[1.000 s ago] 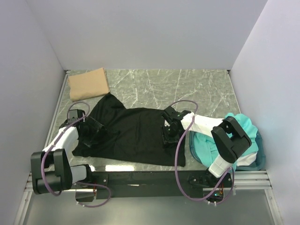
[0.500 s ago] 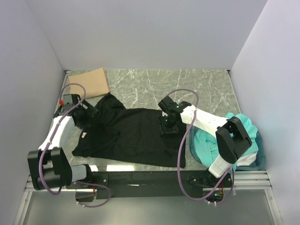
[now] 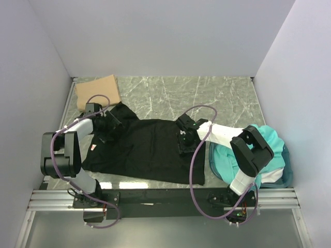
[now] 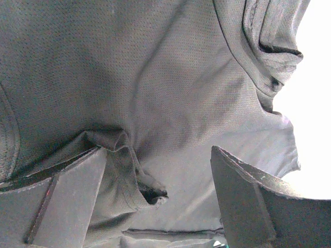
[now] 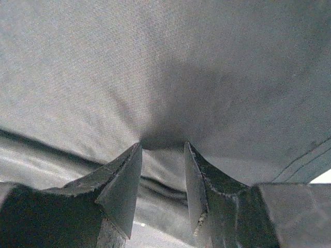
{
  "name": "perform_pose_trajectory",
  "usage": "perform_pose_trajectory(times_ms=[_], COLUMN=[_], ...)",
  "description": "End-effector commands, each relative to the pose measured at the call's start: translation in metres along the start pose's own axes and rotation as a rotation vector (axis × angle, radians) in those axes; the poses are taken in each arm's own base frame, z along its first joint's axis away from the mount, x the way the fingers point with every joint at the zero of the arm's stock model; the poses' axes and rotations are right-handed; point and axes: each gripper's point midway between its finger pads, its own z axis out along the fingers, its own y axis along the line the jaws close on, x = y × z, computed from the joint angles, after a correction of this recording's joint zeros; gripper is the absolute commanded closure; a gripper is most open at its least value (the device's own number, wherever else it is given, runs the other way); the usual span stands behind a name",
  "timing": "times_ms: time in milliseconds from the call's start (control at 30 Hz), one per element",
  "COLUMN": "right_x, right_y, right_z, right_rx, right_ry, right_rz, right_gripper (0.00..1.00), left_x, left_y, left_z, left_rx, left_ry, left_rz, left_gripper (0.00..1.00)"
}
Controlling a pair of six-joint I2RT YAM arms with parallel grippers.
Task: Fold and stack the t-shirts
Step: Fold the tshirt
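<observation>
A black t-shirt [image 3: 142, 150] lies spread across the middle of the table. My left gripper [image 3: 113, 124] hovers low over its upper left part by the sleeve. The left wrist view shows that gripper [image 4: 155, 170] open wide over a small raised fold of the black cloth [image 4: 129, 165]. My right gripper [image 3: 184, 143] rests on the shirt's right half. Its fingertips [image 5: 129, 165] stand a little apart and press into the flat black cloth [image 5: 165, 77], gripping nothing. A folded tan t-shirt [image 3: 98, 92] lies at the far left corner. Teal t-shirts [image 3: 269, 142] are heaped at the right.
The teal heap sits in a round translucent blue tub [image 3: 217, 170] against the right wall. White walls close in the table on the left, back and right. The marbled tabletop [image 3: 207, 98] shows behind the black shirt. The arms' mounting rail [image 3: 155, 196] runs along the near edge.
My left gripper has swung from the shirt's left side a little up and right to its upper left part. The right gripper shifted slightly up on the shirt and stayed pressed down.
</observation>
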Motion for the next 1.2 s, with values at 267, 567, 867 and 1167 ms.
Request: perform_pose_trajectory(times_ms=[267,567,867,1167], right_x=[0.030,0.033,-0.021,-0.106], right_y=[0.004,0.031,0.040,-0.039], right_z=[0.011,0.002,-0.066,-0.088], right_rx=[-0.043,-0.033,-0.034,0.001], right_ry=[0.056,0.040,-0.159,-0.272], right_rz=[0.091,0.068,0.095,0.188], right_gripper=[0.55,0.54,0.53,0.52], left_x=[0.012,0.002,-0.059,-0.097], left_y=[0.070,0.067,0.004,-0.039], left_z=[-0.014,-0.037,-0.095,-0.097], left_rx=[-0.144,-0.097,0.013,0.006], left_ry=[-0.038,-0.073,-0.260,-0.393], left_rz=[-0.141,-0.123,-0.049,0.000], left_gripper=[0.06,0.06,0.07,0.12])
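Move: Both my hands are down on the black t-shirt. Its middle lies about 17 cm right of and 10 cm back from my left hand, and about 18 cm left of my right, level with it. From the left hand, the sleeve is some 5 cm ahead and 6 cm right, the collar tag 10 cm back and 7 cm left, and the cardboard 15 cm ahead and 5 cm left. The shirt's far right corner is about 11 cm ahead and 8 cm right of my right hand. With fingertips on the cloth, I drag the t-shirt back and to the left, about 5 cm each way with my wide-open left hand and 4 cm back with my half-open right. Then both hands lift off some 10 cm and swing forward, the left drifting left, the right going farther, 11 cm towards the far edge and slightly right, fingers tipping up and forward. ##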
